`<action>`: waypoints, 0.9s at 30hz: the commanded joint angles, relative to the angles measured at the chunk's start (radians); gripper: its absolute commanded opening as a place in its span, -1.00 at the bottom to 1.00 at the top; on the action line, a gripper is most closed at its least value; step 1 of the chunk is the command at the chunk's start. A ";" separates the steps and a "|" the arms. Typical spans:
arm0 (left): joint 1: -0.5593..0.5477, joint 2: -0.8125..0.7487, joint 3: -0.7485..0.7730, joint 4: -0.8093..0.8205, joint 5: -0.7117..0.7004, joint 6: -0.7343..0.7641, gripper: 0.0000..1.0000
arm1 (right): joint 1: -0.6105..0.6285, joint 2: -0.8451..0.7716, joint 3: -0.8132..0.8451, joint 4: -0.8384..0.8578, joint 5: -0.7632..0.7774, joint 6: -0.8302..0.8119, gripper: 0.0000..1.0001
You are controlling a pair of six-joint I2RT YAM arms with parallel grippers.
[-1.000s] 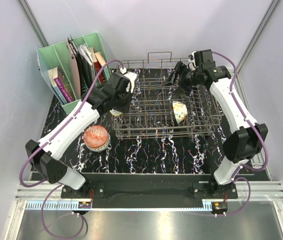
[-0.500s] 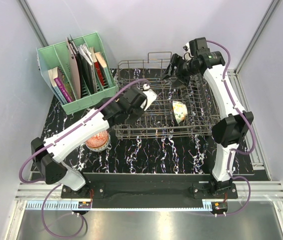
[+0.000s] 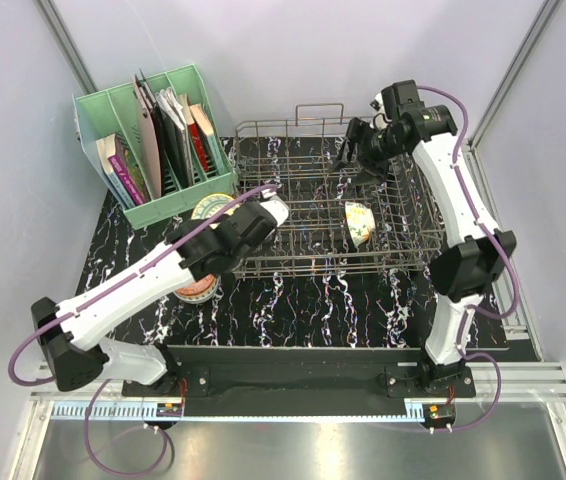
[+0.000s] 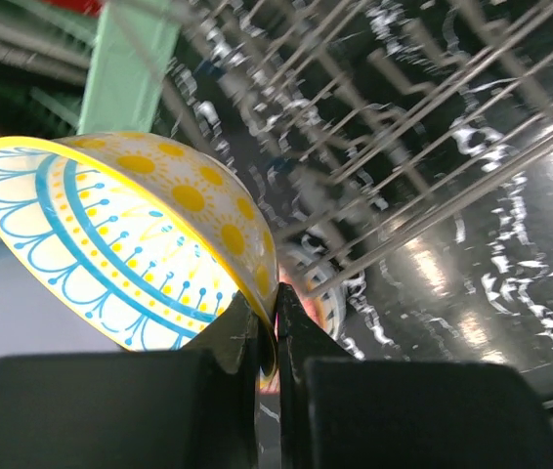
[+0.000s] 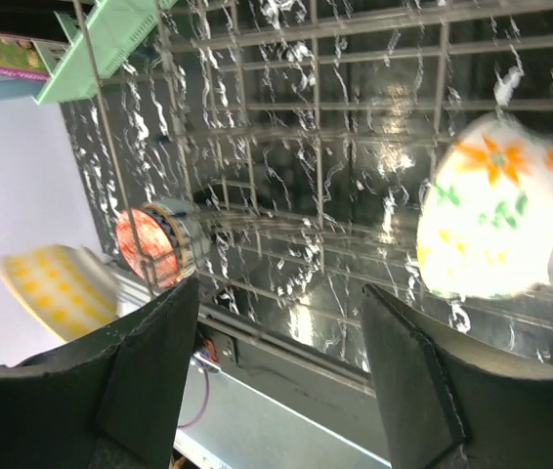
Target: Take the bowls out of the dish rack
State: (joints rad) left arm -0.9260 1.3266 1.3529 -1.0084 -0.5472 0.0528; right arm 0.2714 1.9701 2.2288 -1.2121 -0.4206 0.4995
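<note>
My left gripper [image 4: 275, 318] is shut on the rim of a yellow bowl [image 4: 130, 244] with blue lines and yellow dots inside. In the top view this bowl [image 3: 213, 207] hangs tilted in that gripper [image 3: 227, 220], just left of the dish rack [image 3: 328, 270]. A red-pink bowl [image 3: 195, 287] sits on the table, partly under the left arm. One floral cream bowl [image 3: 359, 222] stands on edge inside the rack, also seen by the right wrist camera [image 5: 491, 225]. My right gripper [image 3: 349, 155] hovers open and empty over the rack's far right part.
A green file holder [image 3: 153, 130] with books stands at the far left, close behind the yellow bowl. The table top [image 3: 303, 310] is black marbled. Light walls close in both sides. The rack's upright tines [image 5: 316, 176] lie below the right gripper [image 5: 281, 322].
My left gripper has swung toward the near left with the yellow bowl, out over the rack's left end. The right gripper has barely moved, still open.
</note>
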 commanded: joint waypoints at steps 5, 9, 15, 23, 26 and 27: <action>0.006 -0.040 -0.040 -0.070 -0.232 -0.191 -1.00 | 0.015 -0.241 -0.202 -0.064 0.114 -0.019 0.49; 0.058 -0.049 -0.044 -0.076 -0.191 -0.264 -1.00 | 0.015 -0.283 -0.241 -0.110 0.167 -0.019 0.50; 0.206 -0.128 -0.097 -0.070 -0.155 -0.309 -1.00 | -0.031 -0.341 -0.275 -0.124 0.313 -0.001 0.56; 0.346 -0.179 -0.159 -0.064 -0.132 -0.314 -1.00 | -0.075 -0.307 -0.160 -0.136 0.416 0.002 0.57; 0.386 -0.170 -0.188 -0.050 -0.103 -0.330 -1.00 | -0.101 -0.301 -0.164 -0.115 0.411 0.020 0.57; 0.397 -0.167 -0.195 -0.045 -0.094 -0.335 -1.00 | -0.119 -0.298 -0.169 -0.095 0.407 0.016 0.57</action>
State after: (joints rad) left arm -0.5713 1.1622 1.1828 -1.1030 -0.6628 -0.2531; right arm 0.1890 1.6787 2.0350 -1.3354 -0.0528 0.5018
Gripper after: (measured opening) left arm 0.049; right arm 0.783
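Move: The stacked bowls, red one on top, stand about 8 cm left of the left gripper, which already holds the yellow bowl, roughly level fore and aft and some 16 cm below. From the same gripper the dish rack's middle is about 16 cm ahead, 24 cm right, 14 cm down; the green file holder some 25 cm ahead, 17 cm left, 10 cm down. The flowered bowl lies about 7 cm right, 4 cm back and 17 cm below the right gripper. Carry the yellow bowl left about 14 cm with the left gripper, from the dish rack's near corner across above the stack to its left side, sinking slightly, turning counter-clockwise some 35 degrees and keeping the rim pinched. Meanwhile draw the right gripper back, then swing it about 11 cm right to the other side of the flowered bowl, turning clockwise with fingers open. ##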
